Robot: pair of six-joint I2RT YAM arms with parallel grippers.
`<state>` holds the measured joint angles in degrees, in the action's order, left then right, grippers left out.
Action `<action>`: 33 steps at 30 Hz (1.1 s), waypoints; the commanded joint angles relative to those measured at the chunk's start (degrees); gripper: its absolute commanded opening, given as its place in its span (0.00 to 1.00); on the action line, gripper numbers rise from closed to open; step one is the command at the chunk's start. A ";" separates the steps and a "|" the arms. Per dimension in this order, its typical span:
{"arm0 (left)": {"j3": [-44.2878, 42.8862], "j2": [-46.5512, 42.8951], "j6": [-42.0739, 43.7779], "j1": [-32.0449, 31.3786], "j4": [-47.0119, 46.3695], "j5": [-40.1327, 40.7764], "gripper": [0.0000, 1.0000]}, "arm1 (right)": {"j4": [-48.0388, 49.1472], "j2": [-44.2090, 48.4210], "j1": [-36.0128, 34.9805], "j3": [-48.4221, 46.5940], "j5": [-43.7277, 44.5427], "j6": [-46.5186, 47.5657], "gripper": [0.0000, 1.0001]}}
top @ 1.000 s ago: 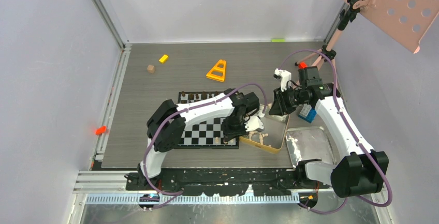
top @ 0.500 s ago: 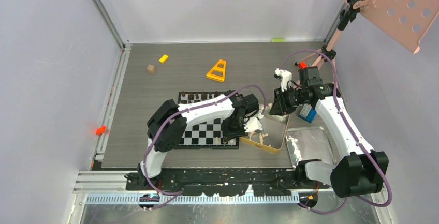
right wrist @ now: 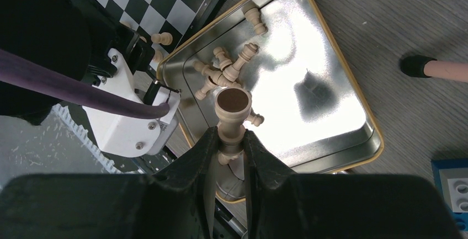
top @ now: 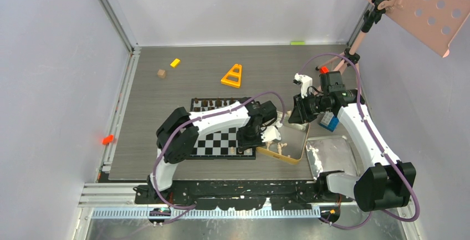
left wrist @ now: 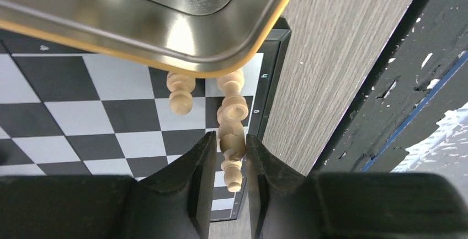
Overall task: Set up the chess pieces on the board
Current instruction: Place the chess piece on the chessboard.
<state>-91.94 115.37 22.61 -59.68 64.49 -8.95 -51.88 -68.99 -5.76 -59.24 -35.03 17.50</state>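
Note:
The board (top: 213, 140) lies in front of the left arm, with dark chess pieces (top: 213, 103) along its far row. My left gripper (top: 248, 140) hangs low over the board's right edge. In the left wrist view this gripper (left wrist: 230, 138) is opening around a pale chess piece (left wrist: 232, 142), with other pale pieces (left wrist: 180, 93) standing close by on the board (left wrist: 83, 123). My right gripper (right wrist: 228, 139) is shut on a pale piece (right wrist: 233, 102), base towards the camera, above the gold tin (right wrist: 353, 90). Several pale pieces (right wrist: 226, 70) lie in that tin. In the top view the right gripper (top: 292, 119) is over the tin's far end.
The gold tin (top: 296, 154) stands beside the board's right side and its rim (left wrist: 165, 57) is below the left gripper's body. A silver tray (top: 332, 157) and blue brick (top: 329, 121) sit right of it. Farther back are a yellow triangle (top: 232, 76), a brown cube (top: 161, 73) and a yellow block (top: 175, 62).
The left arm's elbow has shifted very slightly. The right arm and the piece it holds have stayed where they were.

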 commanded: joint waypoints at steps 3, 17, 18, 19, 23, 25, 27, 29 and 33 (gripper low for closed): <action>0.45 -7.02 0.56 0.05 -2.59 2.89 0.34 | 0.66 1.34 0.32 0.01 -0.63 0.83 0.01; 3.78 -22.93 -6.96 13.92 -14.47 -14.59 0.74 | -3.82 -2.65 -4.33 -4.25 -7.06 6.33 0.01; 4.59 -23.89 -8.46 16.43 -16.61 -18.62 0.79 | -3.51 -3.26 -6.10 -4.54 -7.15 6.37 0.01; 5.25 -24.58 -9.87 18.81 -18.70 -23.04 0.81 | -3.28 -3.56 -7.03 -5.20 -7.31 6.35 0.01; 6.64 -25.15 -16.92 24.67 -26.90 -34.52 0.81 | 0.75 -5.46 -12.39 -6.55 -9.21 3.72 0.01; 6.27 -24.01 -21.57 25.58 -29.20 -38.36 0.80 | 2.53 -6.13 -14.41 -7.45 -9.53 2.80 0.01; 5.39 -22.28 -25.42 25.83 -30.27 -42.24 0.80 | 3.41 -6.87 -15.94 -8.75 -9.45 2.61 0.01; 3.79 -20.23 -27.21 25.84 -29.98 -45.09 0.80 | 4.65 -7.66 -16.92 -9.93 -9.11 1.70 0.01; 1.22 -16.99 -29.59 25.92 -28.99 -48.95 0.75 | 7.43 -9.00 -18.53 -11.77 -8.10 -0.26 0.01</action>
<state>-87.42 95.68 -1.48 -33.76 38.15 -49.10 -49.21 -77.30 -23.09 -67.37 -42.72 19.38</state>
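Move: The piece to fetch next is held in the right gripper, about 17 cm right of the left hand, 8 cm ahead and 10 cm higher. The left fingers are still round a pale piece on the board's near row, its middle some 2 cm below them; a neighbour stands 3 cm left and another 3 cm right. From the right hand, the left gripper is about 18 cm left, 7 cm back and 10 cm lower; the tray's centre is roughly 3 cm back, 1 cm left and 14 cm below. The pale piece on the near row is let go as the left fingers open wide; that hand lifts about 18 cm, swings some 9 cm forward over the board's right side, and rolls so the open fingers point down to the right, towards the piece in the right gripper. After a short wait, the right hand, keeping its grip, carries that piece about 10 cm left to meet it, rising slightly and turning some 20 degrees counter-clockwise. ##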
